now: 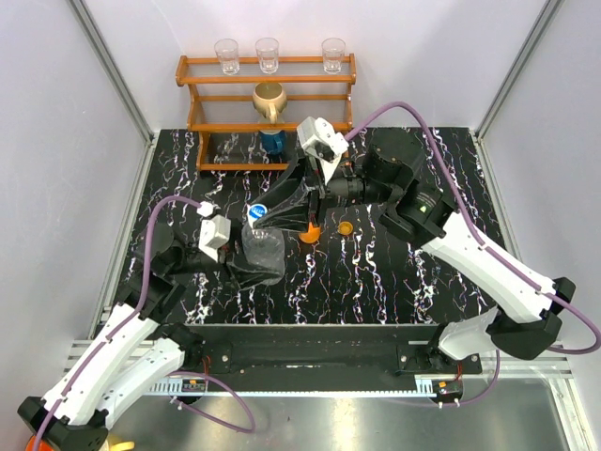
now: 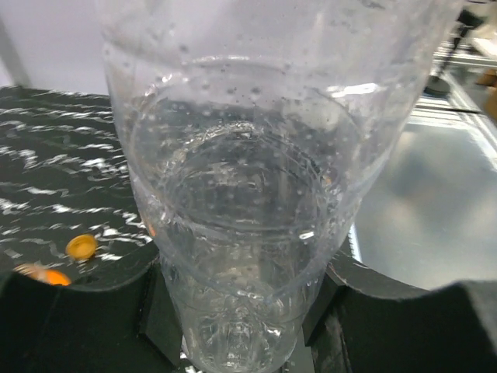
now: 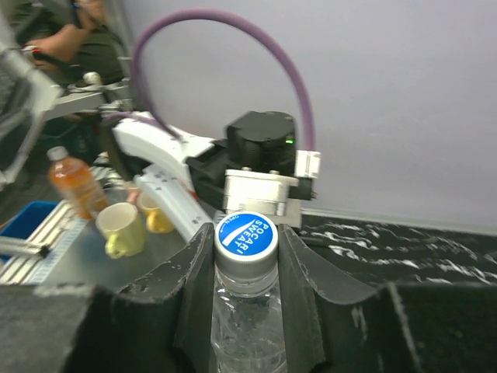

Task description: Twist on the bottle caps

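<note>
A clear plastic bottle point(image 1: 266, 256) stands upright at mid-table. My left gripper point(image 2: 241, 301) is shut on its lower body, one jaw on each side. On the bottle's neck sits a white cap with a blue top point(image 3: 247, 239), also visible from above as a blue cap point(image 1: 256, 211). My right gripper point(image 3: 245, 230) is shut on this cap, a finger pressed against each side. An orange cap point(image 1: 346, 227) lies loose on the table to the right, and the orange cap point(image 2: 81, 246) also appears in the left wrist view. Beside it a small orange bottle point(image 1: 310, 235) is partly hidden by the right gripper.
A wooden rack point(image 1: 268, 103) stands at the back of the table, with three clear glasses point(image 1: 268, 54) on top, a tan mug point(image 1: 269, 99) on its shelf and a dark blue container point(image 1: 273, 141) below. White walls close in the left and right sides.
</note>
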Motion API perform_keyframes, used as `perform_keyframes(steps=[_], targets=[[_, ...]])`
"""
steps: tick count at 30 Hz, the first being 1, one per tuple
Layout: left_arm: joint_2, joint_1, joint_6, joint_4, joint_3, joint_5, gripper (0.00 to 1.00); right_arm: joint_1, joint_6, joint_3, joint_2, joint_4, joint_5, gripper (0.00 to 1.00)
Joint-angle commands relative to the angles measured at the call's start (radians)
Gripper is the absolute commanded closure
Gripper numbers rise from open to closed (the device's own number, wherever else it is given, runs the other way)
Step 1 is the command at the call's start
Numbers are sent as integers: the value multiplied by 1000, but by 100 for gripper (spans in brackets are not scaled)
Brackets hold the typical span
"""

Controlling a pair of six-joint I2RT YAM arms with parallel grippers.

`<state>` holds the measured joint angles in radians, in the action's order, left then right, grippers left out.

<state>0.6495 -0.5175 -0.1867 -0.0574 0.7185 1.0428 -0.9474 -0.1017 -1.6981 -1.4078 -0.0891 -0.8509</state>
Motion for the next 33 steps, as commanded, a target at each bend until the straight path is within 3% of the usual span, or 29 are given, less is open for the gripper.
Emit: perform_keyframes(steps=[1, 11, 16, 18, 21, 22, 25, 30, 33], targets=[[-4, 13, 95, 24, 64, -262, 58, -14, 68, -18, 3, -202, 246, 100], [-10, 28, 104, 41, 79, -588, 58, -109, -53, -29, -55, -239, 727, 100], [-2, 40, 98, 56, 88, -789, 58, -241, -76, -129, -170, -268, 1063, 100], [-2, 43, 98, 96, 93, -846, 59, -266, -81, -185, -219, -279, 1125, 97], [-2, 43, 87, 123, 87, -865, 59, -277, -96, -245, -256, -287, 1149, 85], [-5, 43, 86, 122, 82, -857, 59, -278, -98, -256, -261, -287, 1144, 71], [-17, 45, 85, 111, 72, -782, 57, -277, -75, -275, -244, -288, 1139, 40], [-43, 45, 98, 62, 41, -473, 52, -263, -23, -210, -116, -268, 1057, 18], [-45, 47, 78, 5, 27, -239, 51, -211, -16, -140, -21, -259, 777, 9]])
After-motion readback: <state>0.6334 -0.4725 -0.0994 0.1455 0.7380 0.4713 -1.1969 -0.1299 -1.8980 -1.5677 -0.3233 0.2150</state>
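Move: My right fingers are already shut on the white, blue-topped bottle cap, so it lies right at my right hand; the clear bottle's middle is about 11 cm straight below. The orange bottle stands roughly 18 cm ahead, 9 cm right and 40 cm below, and the orange cap about 20 cm ahead, 20 cm right and 43 cm below. From my left hand, still around the bottle, the cap is about 14 cm straight up. I twist the cap clockwise with my right hand by some 50 degrees while my left hand, keeping its hold, turns the bottle about 45 degrees counter-clockwise. Both hands sweep about 12 cm forward together, bending left and sinking slightly. Then my right fingers open wide to let go of the cap, and both hands ease a few centimetres back and right, starting to unwind. ##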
